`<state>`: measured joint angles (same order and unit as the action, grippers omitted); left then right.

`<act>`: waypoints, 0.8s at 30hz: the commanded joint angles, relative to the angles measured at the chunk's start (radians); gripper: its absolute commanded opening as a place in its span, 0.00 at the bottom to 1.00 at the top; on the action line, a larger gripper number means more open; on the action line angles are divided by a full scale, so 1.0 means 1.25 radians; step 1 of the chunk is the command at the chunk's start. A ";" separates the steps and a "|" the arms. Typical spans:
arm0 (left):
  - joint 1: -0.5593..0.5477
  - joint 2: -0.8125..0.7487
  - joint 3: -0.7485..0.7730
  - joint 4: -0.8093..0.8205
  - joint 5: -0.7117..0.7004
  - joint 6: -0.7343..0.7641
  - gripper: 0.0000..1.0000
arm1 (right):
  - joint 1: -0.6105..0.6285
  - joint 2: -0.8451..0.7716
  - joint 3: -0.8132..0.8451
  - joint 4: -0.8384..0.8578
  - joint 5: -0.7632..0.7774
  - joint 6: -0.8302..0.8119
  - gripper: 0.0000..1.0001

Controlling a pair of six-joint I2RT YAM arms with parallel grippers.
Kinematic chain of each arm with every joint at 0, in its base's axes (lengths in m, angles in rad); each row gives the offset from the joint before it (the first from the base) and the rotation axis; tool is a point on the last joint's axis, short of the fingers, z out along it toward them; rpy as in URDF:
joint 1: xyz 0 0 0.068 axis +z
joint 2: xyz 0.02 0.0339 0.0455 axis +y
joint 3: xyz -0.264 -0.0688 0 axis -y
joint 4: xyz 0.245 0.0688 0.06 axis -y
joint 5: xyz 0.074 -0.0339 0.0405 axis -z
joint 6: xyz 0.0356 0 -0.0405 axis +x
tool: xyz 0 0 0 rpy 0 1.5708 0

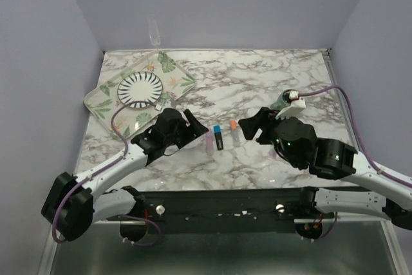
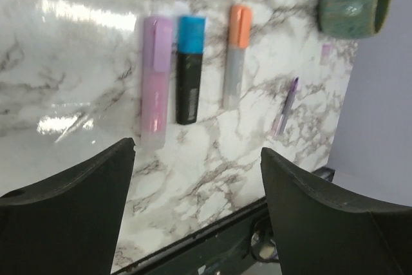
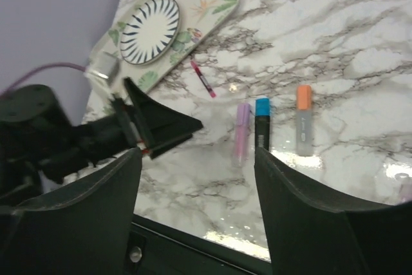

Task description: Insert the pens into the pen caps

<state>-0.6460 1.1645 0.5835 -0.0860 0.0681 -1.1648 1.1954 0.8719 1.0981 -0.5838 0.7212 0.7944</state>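
Observation:
Three pens lie side by side near the table's middle, each with its cap on the far end. The pink-purple pen wears a light purple cap. The black pen has a blue cap, and the pale grey pen an orange cap. In the top view they are the pink, black and grey pens. My left gripper stands open just left of them, with nothing in it. My right gripper is open just right of them. A thin red pen lies near the tray.
A leaf-patterned tray with a striped plate sits at the back left. A teal-green mug stands upright at the right, with a thin purple stick near it. The table's near edge runs close under both grippers.

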 commanded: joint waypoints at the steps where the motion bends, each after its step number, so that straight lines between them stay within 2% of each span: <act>1: 0.017 -0.096 0.110 -0.173 -0.200 0.159 0.85 | -0.050 0.012 -0.038 -0.059 -0.011 0.017 0.72; 6: 0.035 -0.096 0.163 -0.209 -0.225 0.262 0.82 | -0.145 0.041 -0.108 -0.086 -0.103 0.066 0.58; 11: 0.035 -0.109 0.187 -0.194 -0.197 0.338 0.82 | -0.310 0.057 -0.224 -0.104 -0.199 0.101 0.50; 15: 0.035 -0.115 0.230 -0.215 -0.210 0.409 0.82 | -0.407 0.035 -0.311 -0.104 -0.215 0.100 0.43; 20: 0.036 -0.106 0.278 -0.248 -0.215 0.458 0.83 | -0.605 0.068 -0.373 -0.033 -0.364 0.000 0.34; 24: 0.036 -0.115 0.293 -0.250 -0.156 0.478 0.83 | -0.665 0.181 -0.331 -0.016 -0.398 -0.089 0.30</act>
<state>-0.6033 1.0378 0.9195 -0.3576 -0.1673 -0.6361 0.4339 0.9794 0.6437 -0.6670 0.3450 0.8230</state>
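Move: The right hand is aimed at the purple pen, about 6 cm ahead, 15 cm to its right and 30 cm below. The orange marker lies some 12 cm ahead and 3 cm left of this hand, equally low; the green mug stands about 26 cm ahead and 25 cm right, 26 cm down. From the left hand, the purple pen is about 35 cm right, 3 cm back and 8 cm below, while the pink marker is level with it, 5 cm right and 8 cm below. Swoop the right gripper down about 24 cm and 15 cm to the right, easing slightly forward, to just above the purple pen, tipping the fingers steeply down, swinging them clockwise and closing them partway without gripping. Meanwhile lift the empty, open left gripper some 12 cm away from the pink marker, a little forward and left, tilting its fingers up. ##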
